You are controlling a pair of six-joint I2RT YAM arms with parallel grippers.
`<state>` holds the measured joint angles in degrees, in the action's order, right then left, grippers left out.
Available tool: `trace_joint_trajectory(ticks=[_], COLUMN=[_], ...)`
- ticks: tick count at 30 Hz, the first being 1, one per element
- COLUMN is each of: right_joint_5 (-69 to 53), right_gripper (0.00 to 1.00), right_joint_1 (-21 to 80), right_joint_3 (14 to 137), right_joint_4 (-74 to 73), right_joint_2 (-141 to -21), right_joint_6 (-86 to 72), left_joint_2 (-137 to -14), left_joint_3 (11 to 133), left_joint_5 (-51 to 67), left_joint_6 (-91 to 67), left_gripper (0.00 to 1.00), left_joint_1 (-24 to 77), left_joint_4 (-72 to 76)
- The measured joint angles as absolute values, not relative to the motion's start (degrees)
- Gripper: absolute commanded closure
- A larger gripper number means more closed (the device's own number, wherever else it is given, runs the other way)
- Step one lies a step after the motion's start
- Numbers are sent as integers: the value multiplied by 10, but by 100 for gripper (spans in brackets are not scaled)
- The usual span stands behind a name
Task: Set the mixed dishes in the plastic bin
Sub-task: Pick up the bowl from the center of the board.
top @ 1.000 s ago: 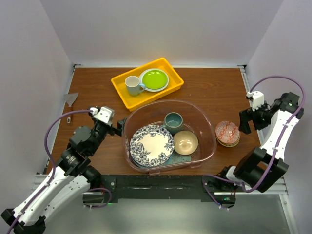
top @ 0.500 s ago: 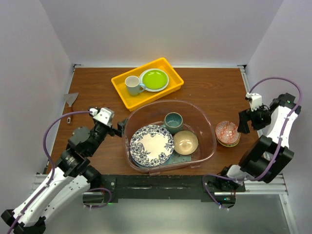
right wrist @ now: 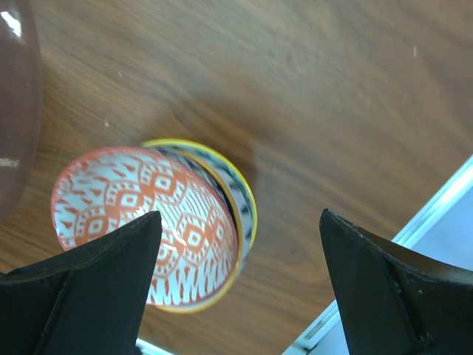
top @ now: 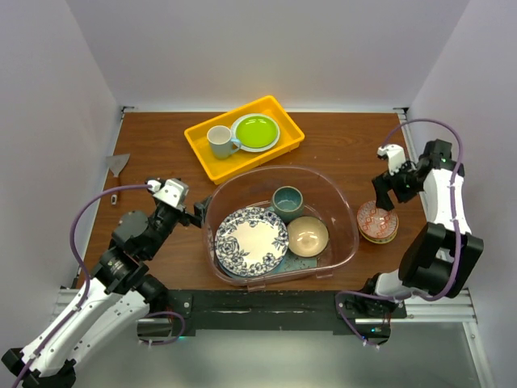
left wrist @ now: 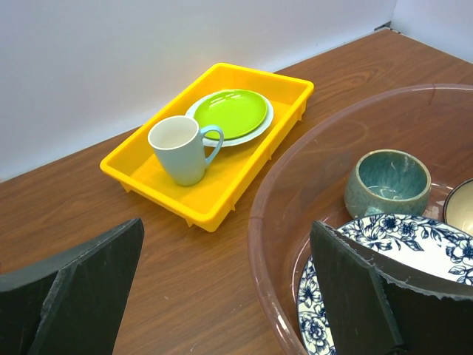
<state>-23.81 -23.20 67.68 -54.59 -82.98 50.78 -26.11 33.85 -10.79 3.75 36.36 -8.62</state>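
Note:
The plastic bin [top: 279,170] sits mid-table and holds a blue-floral plate [top: 251,239], a dark teal mug [top: 287,200] and a tan bowl [top: 308,235], with a mint-green tray [top: 305,261] showing beneath them. A red-patterned bowl [top: 377,221] stands on the table just right of the bin. In the right wrist view this red-patterned bowl [right wrist: 140,222] lies tilted in a yellow-rimmed dish. My right gripper [top: 386,192] hovers over its far side, open and empty [right wrist: 240,288]. My left gripper [top: 198,212] is open at the bin's left rim [left wrist: 273,222], holding nothing.
A yellow tray [top: 242,137] at the back holds a white mug [top: 218,141] and a lime-green plate [top: 256,131]. A small scraper [top: 119,164] lies just inside the table's left edge. The table's right edge [right wrist: 436,214] runs close to the red-patterned bowl.
My right arm has swung left and away from the table's right edge, to above the red-patterned bowl, and its jaws have narrowed a little. The left arm has not moved.

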Motion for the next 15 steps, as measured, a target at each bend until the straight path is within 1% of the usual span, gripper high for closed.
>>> trace_joint_trajectory(ticks=[2, 6, 8, 9, 12, 15], right_joint_5=[-238, -242, -243, -245, -252, -263], right_gripper=[13, 21, 21, 24, 29, 37], right_joint_1=[-213, -206, -206, -206, -206, -203], right_joint_3=[677, 677, 677, 677, 678, 689], right_joint_4=[-542, -548, -556, -561, -571, -590], right_joint_2=[-827, -825, -827, -830, -849, -877], right_joint_6=[523, 580, 622, 643, 703, 751], left_joint_2=[-261, -261, -262, -262, -264, -265], left_joint_3=[338, 338, 338, 338, 338, 338], left_joint_5=[-108, -109, -109, -109, -109, -109], left_joint_6=[37, 37, 37, 37, 37, 37], left_gripper=[0, 0, 0, 0, 0, 0], left_joint_1=[363, 361, 360, 360, 360, 360], left_joint_4=[-86, -86, -86, -86, -86, -86])
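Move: The patterned red-and-white bowl tops the stack just behind my right hand: its middle is about 6 cm back, 2 cm to the left and roughly 5 cm below. The other bowls sit directly under it. The plastic bin's middle lies about 32 cm to my right hand's left and 8 cm back, with the gold bowl in it 23 cm left and 11 cm back. From my left hand the patterned bowl is some 60 cm to the right, about level and 20 cm lower. Twisting my right hand about 25 degrees counter-clockwise, I first ease it some 1 cm left, then lower it about 2 cm towards the far rim of the patterned bowl. Meanwhile I partly close the wide-open fingers, one coming over the inside of the bowl and the other staying outside the rim; contact can't be seen. ##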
